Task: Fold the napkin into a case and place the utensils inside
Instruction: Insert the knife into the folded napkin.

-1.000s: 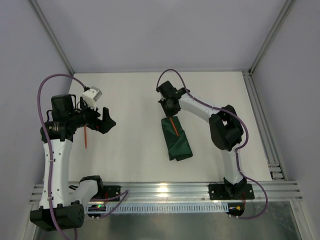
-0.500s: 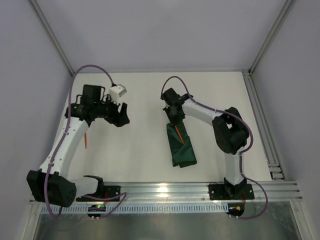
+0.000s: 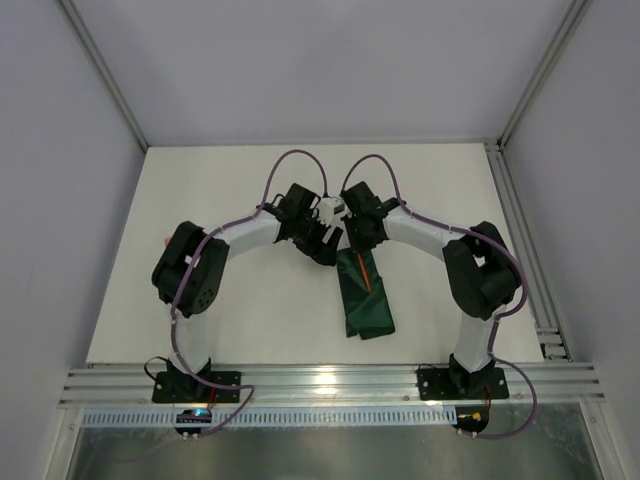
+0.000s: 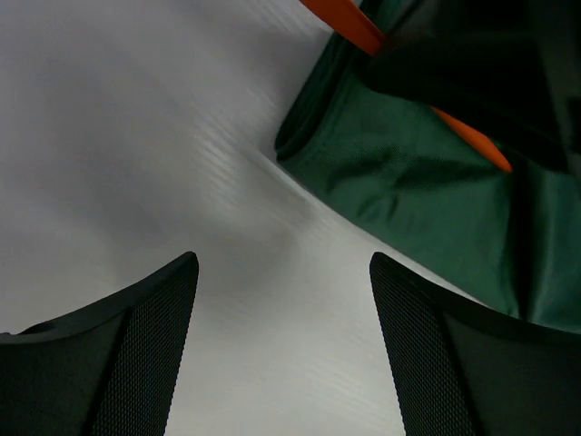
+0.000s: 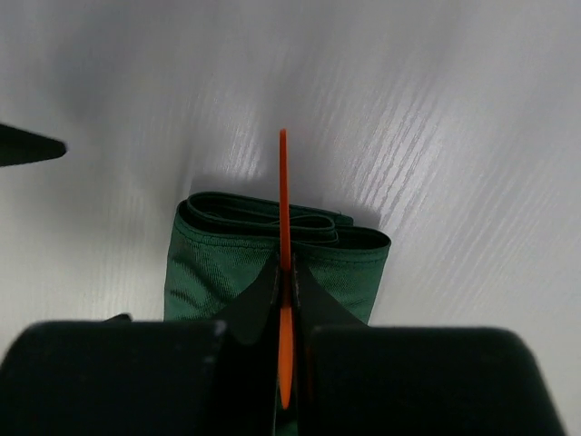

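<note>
The dark green napkin [image 3: 364, 300], folded into a narrow case, lies lengthwise at the table's middle. My right gripper [image 3: 358, 243] hangs over the case's far end, shut on a thin orange utensil [image 5: 282, 182] held edge-on. The utensil's tip juts past the layered open end of the case [image 5: 218, 263], and part of it shows orange on the cloth [image 3: 366, 273]. My left gripper [image 3: 325, 248] is open just left of that end, with bare table between its fingertips [image 4: 283, 263]. In the left wrist view the napkin [image 4: 427, 200] and the utensil [image 4: 349, 16] lie ahead to the right.
Both arms meet over the middle of the white table [image 3: 250, 310], their purple cables [image 3: 300, 160] arching above. An aluminium rail [image 3: 320, 378] runs along the near edge and another [image 3: 520, 240] along the right side. Grey walls close in the back and sides.
My left arm has swung from the far left to the middle, ending beside the case's far end. The right gripper, still holding the utensil, and the case have shifted slightly right.
</note>
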Robot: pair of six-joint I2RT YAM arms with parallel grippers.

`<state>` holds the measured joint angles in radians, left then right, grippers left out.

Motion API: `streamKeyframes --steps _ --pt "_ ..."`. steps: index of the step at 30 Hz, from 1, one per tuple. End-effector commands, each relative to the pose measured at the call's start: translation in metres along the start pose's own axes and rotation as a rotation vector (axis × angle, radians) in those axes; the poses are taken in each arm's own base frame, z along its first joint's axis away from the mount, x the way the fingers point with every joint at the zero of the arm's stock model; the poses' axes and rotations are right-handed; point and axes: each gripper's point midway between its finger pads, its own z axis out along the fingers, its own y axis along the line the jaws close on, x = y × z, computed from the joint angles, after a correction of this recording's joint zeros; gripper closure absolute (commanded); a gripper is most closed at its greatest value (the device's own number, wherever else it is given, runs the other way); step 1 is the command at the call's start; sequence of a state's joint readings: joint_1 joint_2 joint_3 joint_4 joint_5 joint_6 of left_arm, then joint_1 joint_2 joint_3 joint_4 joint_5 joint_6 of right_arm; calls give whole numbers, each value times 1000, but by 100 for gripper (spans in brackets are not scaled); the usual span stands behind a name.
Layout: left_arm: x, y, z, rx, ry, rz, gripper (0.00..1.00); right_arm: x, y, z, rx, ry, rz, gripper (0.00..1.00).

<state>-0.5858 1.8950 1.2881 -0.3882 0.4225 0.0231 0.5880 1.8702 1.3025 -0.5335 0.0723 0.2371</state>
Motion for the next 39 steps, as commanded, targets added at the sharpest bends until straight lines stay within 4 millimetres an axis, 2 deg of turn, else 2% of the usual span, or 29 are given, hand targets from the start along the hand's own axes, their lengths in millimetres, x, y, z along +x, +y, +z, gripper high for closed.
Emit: streamKeyframes --steps 1,2,5,9,11,13,14,16,17,18,19,22,25,31,39 --pt "-52 -4 15 33 -160 5 22 -18 5 -15 -43 -94 51 96" --pt "-45 -2 25 43 -139 -8 21 -18 5 -15 -46 -93 53 96" --pt "-41 -5 39 67 -134 -50 20 -16 4 -12 -50 -91 62 96" --pt "-48 -13 44 118 -163 -96 20 -15 4 -12 -54 -93 65 96" --pt "-47 -13 46 123 -157 -120 23 -14 4 -12 -56 -94 68 96" --pt "-36 -11 54 121 -115 -147 29 -14 4 -12 -57 -96 69 96" --pt "-30 -10 56 117 -87 -169 37 -15 4 -12 -55 -99 70 96" --pt "-21 -10 61 122 -66 -184 46 -15 3 -12 -50 -104 73 96" --pt "-16 -10 62 122 -60 -206 55 -15 3 -13 -51 -107 73 96" --pt "-16 -10 61 120 -64 -210 61 -15 2 -12 -49 -106 75 96" --pt "-19 -11 59 119 -74 -211 73 -14 3 -13 -53 -103 73 96" --pt "-29 -10 54 108 -121 -211 100 -11 3 -15 -52 -99 77 96" --pt "-33 -11 52 112 -139 -218 100 -3 -1 -17 -36 -84 82 96" --pt "-33 -12 52 124 -155 -264 100 14 6 -30 -50 -79 100 96" --pt "-34 -11 49 119 -168 -262 100 48 9 -22 -41 -14 105 96"
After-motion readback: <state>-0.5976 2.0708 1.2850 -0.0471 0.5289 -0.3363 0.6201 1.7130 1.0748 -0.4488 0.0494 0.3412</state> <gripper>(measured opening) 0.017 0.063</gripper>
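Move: The folded napkin's far-left corner is about 4 cm to the right of the open left hand, 2 cm ahead and some 4 cm below. The knife in the right gripper is roughly 9 cm to the left hand's right and nearly level fore-and-aft. For the right hand, the pocket mouth near mid-napkin is about 10 cm back, 2 cm right and slightly below; the far-left corner is some 5 cm left and 1 cm ahead. The napkin's far-left corner is pinched by the left hand, which travels about 5 cm right, sinks some 3 cm, edges forward and shuts its fingers on the cloth. The knife, still gripped by the right hand, stays nearly in place until the left has hold, then is drawn back about 5 cm over the napkin towards the base, into the pocket. ##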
